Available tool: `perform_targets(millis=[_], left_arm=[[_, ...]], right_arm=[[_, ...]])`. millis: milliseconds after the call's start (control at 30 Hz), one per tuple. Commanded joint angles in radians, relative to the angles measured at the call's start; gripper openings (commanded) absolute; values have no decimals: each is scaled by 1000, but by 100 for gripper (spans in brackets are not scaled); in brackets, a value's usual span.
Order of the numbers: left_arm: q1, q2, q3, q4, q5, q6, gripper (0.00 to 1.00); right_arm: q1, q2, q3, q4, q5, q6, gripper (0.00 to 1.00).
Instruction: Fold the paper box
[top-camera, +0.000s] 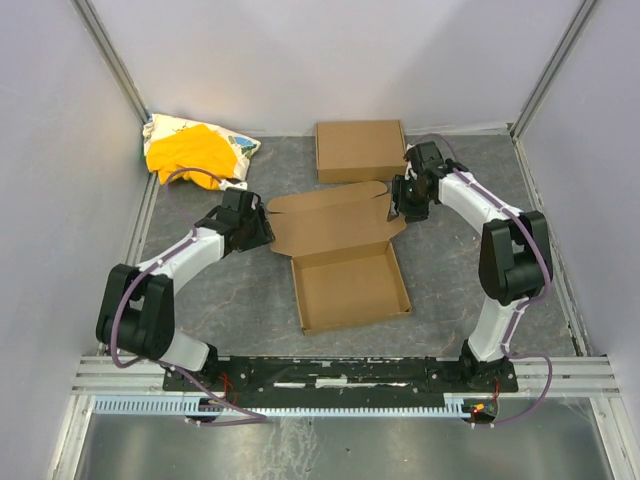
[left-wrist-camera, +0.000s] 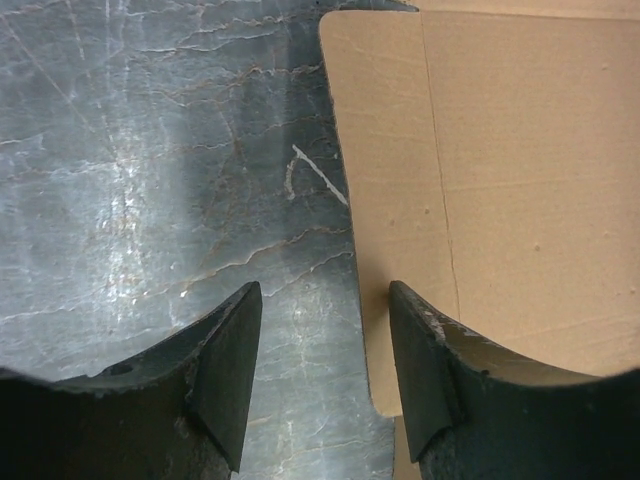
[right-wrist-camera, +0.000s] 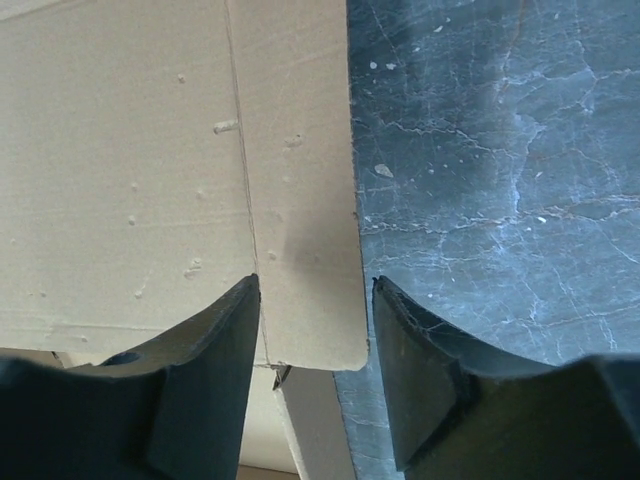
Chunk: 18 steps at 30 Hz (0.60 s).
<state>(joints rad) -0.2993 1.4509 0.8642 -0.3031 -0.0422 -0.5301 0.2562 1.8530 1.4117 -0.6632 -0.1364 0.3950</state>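
The paper box (top-camera: 345, 285) lies in the middle of the table as a shallow brown tray with its lid (top-camera: 330, 218) laid open flat behind it. My left gripper (top-camera: 264, 232) is at the lid's left side flap (left-wrist-camera: 390, 200). In the left wrist view its jaws (left-wrist-camera: 325, 345) stand open, and the flap's edge runs just inside the right finger (left-wrist-camera: 430, 380). My right gripper (top-camera: 398, 206) is at the lid's right side flap (right-wrist-camera: 300, 200). Its jaws (right-wrist-camera: 315, 335) stand open astride the flap's rounded end, gripping nothing.
A second flat brown cardboard box (top-camera: 360, 150) lies at the back, just behind the lid and next to the right arm. A yellow cloth bundle (top-camera: 195, 150) sits in the back left corner. White walls close in the grey table (top-camera: 200, 300) on three sides.
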Motion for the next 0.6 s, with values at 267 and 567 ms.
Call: perform_targets(millis=[267, 567], left_arm=[[-25, 57, 82, 97, 22, -15, 42], [-60, 67, 157, 57, 11, 72, 23]], right_arm=[[67, -18, -11, 66, 50, -11, 18], [83, -123, -71, 70, 58, -6, 2]])
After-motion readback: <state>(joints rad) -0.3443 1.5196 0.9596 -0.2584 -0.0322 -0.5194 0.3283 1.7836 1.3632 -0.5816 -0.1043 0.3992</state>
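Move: The lid's left side strip has its middle about 3 cm ahead, 3 to the right and 2 below the left hand; the right strip's is some 3 cm ahead, 1 to the left and 2 below the right hand. Between them spreads the lid panel, roughly 15 cm left and 3 back of the right hand. The open tray sits about 12 cm left and 19 back of it, the closed box 9 left and 15 ahead. Moving inward from both sides, the hands dip slightly, then lift about 3 cm. The left travels about 3 cm right and nearly as far forward, narrowing its fingers around the left strip's edge without fully shutting; the right goes about 2.5 cm left and shuts on the right strip, pinching it, fingers tipping slightly outward. ##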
